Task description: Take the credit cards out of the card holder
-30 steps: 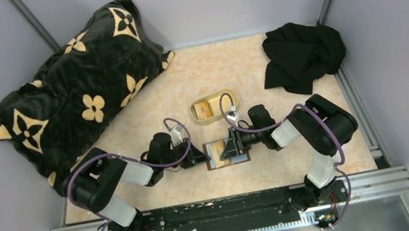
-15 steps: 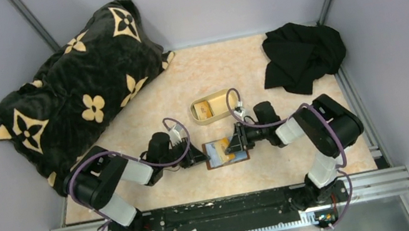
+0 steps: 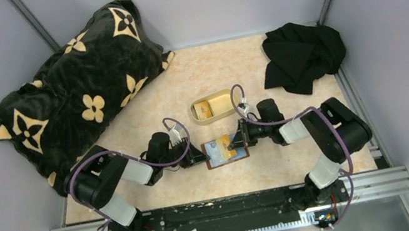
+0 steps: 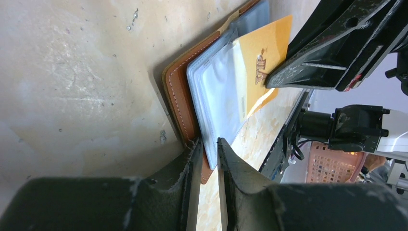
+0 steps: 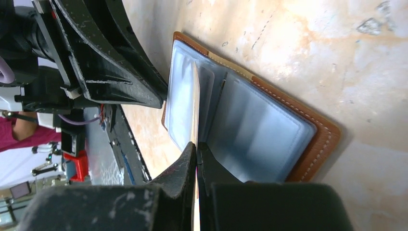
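Observation:
The card holder lies open on the table, brown outside and pale blue-grey inside. My left gripper is shut on its near edge, with the brown panel and a clear sleeve between the fingers. An orange-tan credit card sticks partly out of a sleeve. My right gripper is shut on that card, which shows edge-on in the right wrist view. In the top view the left gripper is at the holder's left side and the right gripper at its upper right.
A tan oval tray behind the holder has a card in it. A large black cushion with gold flowers fills the back left. A black cloth lies at the back right. Walls enclose the table.
My right gripper has closed on the orange-tan card and drawn back a little to the right. The left gripper has kept its hold and place.

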Tool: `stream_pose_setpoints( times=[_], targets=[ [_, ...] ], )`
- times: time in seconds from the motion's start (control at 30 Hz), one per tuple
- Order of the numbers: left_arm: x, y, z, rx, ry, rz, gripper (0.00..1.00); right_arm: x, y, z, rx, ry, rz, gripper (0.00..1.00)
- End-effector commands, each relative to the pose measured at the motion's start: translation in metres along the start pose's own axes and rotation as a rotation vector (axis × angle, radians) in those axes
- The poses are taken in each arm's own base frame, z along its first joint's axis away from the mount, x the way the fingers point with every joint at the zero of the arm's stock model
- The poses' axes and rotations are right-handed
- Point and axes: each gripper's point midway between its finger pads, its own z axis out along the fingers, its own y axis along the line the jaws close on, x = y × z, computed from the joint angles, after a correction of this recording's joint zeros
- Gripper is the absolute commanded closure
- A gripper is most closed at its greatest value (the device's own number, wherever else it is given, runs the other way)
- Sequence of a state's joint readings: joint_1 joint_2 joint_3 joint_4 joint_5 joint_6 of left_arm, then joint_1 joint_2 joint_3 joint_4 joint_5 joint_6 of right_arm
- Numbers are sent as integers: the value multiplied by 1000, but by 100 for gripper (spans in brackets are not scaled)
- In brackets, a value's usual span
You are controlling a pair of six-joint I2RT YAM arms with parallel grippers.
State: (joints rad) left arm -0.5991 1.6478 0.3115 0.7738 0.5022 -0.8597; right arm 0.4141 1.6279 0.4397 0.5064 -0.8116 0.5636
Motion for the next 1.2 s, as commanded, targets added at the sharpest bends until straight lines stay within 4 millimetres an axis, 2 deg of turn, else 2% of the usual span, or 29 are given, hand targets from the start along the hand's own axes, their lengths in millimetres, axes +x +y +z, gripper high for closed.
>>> stream_pose_setpoints(
  times=[0.0,0.13,0.27,0.53,0.67,0.97,1.17],
  targets=[
    [30,73,-13,-281,54,-57,73,-27,-3,-11,71,-89,-78,100],
    [28,71,-12,-275,55,-53,73,-37,-12,-23,164,-116,-91,100],
    [28,70,-12,-270,54,-49,73,-49,-9,-33,203,-164,-108,100],
    [25,66,-14,-259,47,-28,73,-97,21,-51,243,-245,-204,100],
    [26,63,-14,-237,47,-30,73,-122,38,-44,185,-280,-199,100],
    [29,61,-16,-213,42,-25,73,-188,42,-16,152,-310,-189,100],
    [27,63,-17,-236,35,-17,73,-213,32,6,143,-289,-168,100]
  ],
)
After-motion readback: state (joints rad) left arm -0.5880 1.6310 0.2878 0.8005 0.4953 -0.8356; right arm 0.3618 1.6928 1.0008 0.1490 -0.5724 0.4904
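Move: My right hand already pinches the yellow card, which is mostly out of its clear pocket. The cream tray I take it to lies about 14 cm ahead and 3 cm to the left; the stack of loose cards in it is 13 cm ahead and 7 cm left. The open card holder is some 2 cm left and 1 cm back, just below. From my left hand, at its left edge, the holder's middle is 7 cm right and 1 cm ahead, and the tray 15 cm ahead, 6 cm right. I draw the pinched card rightward, up and a little forward away from the holder's left page with my right hand, then swing forward and climb, easing back left, to bring the card over the tray: roughly 16 cm forward and 9 cm up in all. The fingers stay shut while the wrist turns some 10 degrees clockwise; my left hand stays at the holder's left edge. ##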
